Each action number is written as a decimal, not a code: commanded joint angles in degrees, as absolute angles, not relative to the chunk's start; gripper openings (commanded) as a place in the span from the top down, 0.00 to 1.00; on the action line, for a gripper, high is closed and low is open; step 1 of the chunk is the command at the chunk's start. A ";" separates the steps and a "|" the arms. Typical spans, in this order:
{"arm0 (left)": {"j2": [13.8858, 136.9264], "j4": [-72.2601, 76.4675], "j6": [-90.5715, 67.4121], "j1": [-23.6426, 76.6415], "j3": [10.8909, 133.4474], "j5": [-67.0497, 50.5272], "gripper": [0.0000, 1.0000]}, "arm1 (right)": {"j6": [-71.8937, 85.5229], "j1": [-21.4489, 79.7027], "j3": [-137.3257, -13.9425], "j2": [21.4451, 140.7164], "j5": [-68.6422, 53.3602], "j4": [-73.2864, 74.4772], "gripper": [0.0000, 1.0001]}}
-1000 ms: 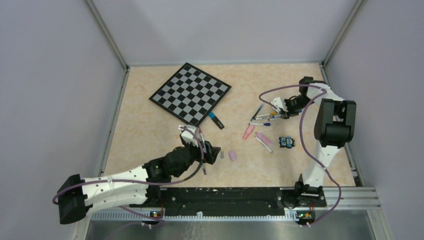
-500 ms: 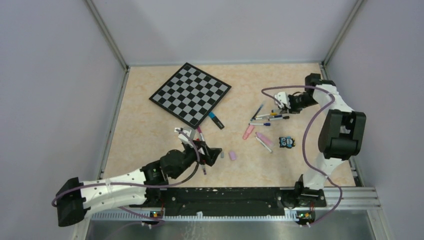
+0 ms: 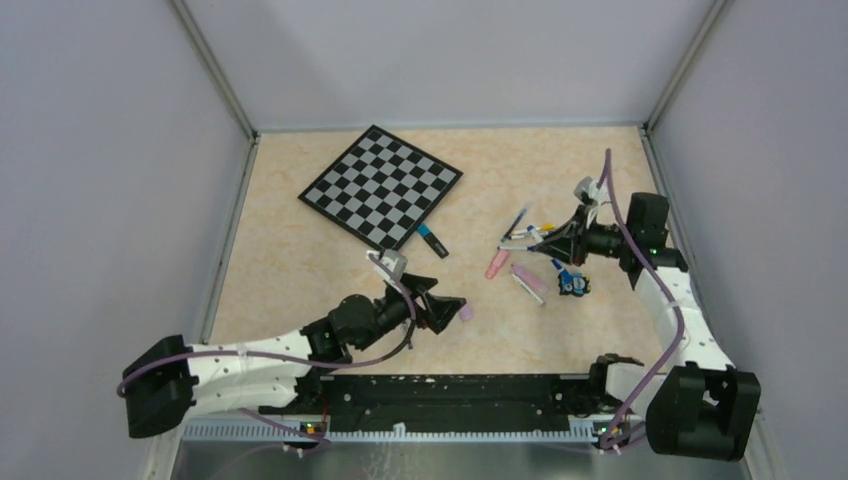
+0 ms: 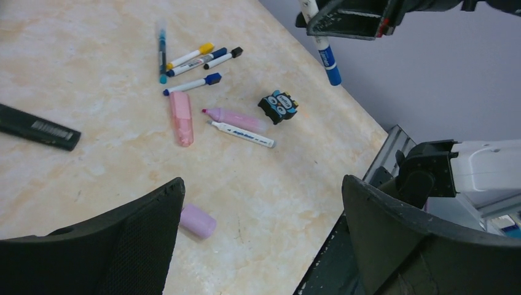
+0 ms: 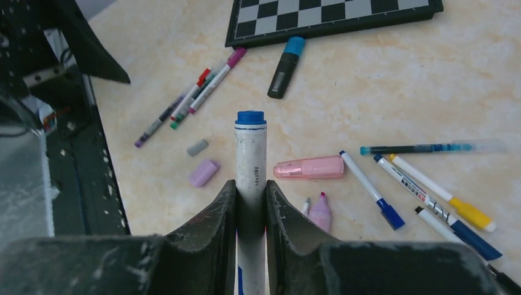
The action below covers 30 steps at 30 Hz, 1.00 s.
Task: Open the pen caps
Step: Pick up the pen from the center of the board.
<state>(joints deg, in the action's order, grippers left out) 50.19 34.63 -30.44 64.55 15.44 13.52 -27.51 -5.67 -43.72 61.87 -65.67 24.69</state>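
Note:
My right gripper (image 5: 250, 184) is shut on a white marker (image 5: 250, 157), whose blue cap (image 5: 250, 117) sticks out past the fingertips. In the top view the right gripper (image 3: 563, 244) holds this marker (image 3: 558, 266) in the air above the owl figure. The left gripper (image 4: 263, 184) stands wide open and empty well above the table. A loose lilac cap (image 4: 198, 221) shows by its left finger in the wrist view, and in the top view this lilac cap (image 3: 466, 312) sits just off the left gripper (image 3: 452, 296). A small grey cap (image 5: 197, 147) lies nearby.
Several capped pens (image 3: 525, 235) lie in a pile. A pink highlighter (image 3: 497, 263) and an uncapped one (image 3: 527, 276) lie beside the owl figure (image 3: 573, 284). A black marker (image 3: 432, 241) lies by the checkered board (image 3: 381, 186). Thin pens (image 5: 190, 101) lie near the left arm.
The right arm has risen from the pen pile, carrying the white marker up. The left gripper has moved right, toward the lilac cap, still open.

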 commanded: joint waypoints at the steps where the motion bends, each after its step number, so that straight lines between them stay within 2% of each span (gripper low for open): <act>1: 57.21 44.06 -29.55 64.25 21.61 8.06 0.01 | 13.71 -5.52 -39.07 60.31 -63.74 -4.97 1.00; 7: 69.28 50.86 -33.19 64.29 27.06 6.76 0.01 | 37.51 -5.54 -30.32 60.70 -56.62 -21.24 1.00; 13: 80.67 53.70 -39.00 64.28 33.02 11.12 0.01 | 47.71 -5.45 -26.84 62.56 -56.00 -27.14 1.00; 17: 86.48 54.15 -43.50 64.20 37.44 12.06 0.03 | 48.34 -5.07 -25.67 63.26 -55.64 -28.16 1.00; 22: 92.23 51.05 -50.47 64.17 43.33 11.35 0.09 | 48.44 -3.69 -25.43 63.70 -55.72 -28.98 1.00; 30: 99.33 50.73 -56.05 64.18 48.92 4.75 0.28 | 48.34 -2.99 -25.32 63.89 -55.45 -29.16 1.00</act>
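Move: The marker pen is still pinched in my right fingers, its middle at that hand point. From my wide-open, empty left hand, it lies about 19 cm to the right, 10 cm ahead and roughly level. On the table, some 15 cm below both hands, the pink highlighter is about 17 cm right and 11 ahead of my left hand, the owl block 27 right and 10 ahead, the lavender cap 3 right and 4 ahead. I sweep my left hand about 16 cm right and 5 cm forward at nearly constant height towards the marker's blue capped end, rolling the wrist some 20 degrees and starting to narrow the open fingers late on. Meanwhile my right hand keeps its pinch, rolls about 45 degrees to swing that end back towards my base, and shifts a couple of centimetres forward and left. ##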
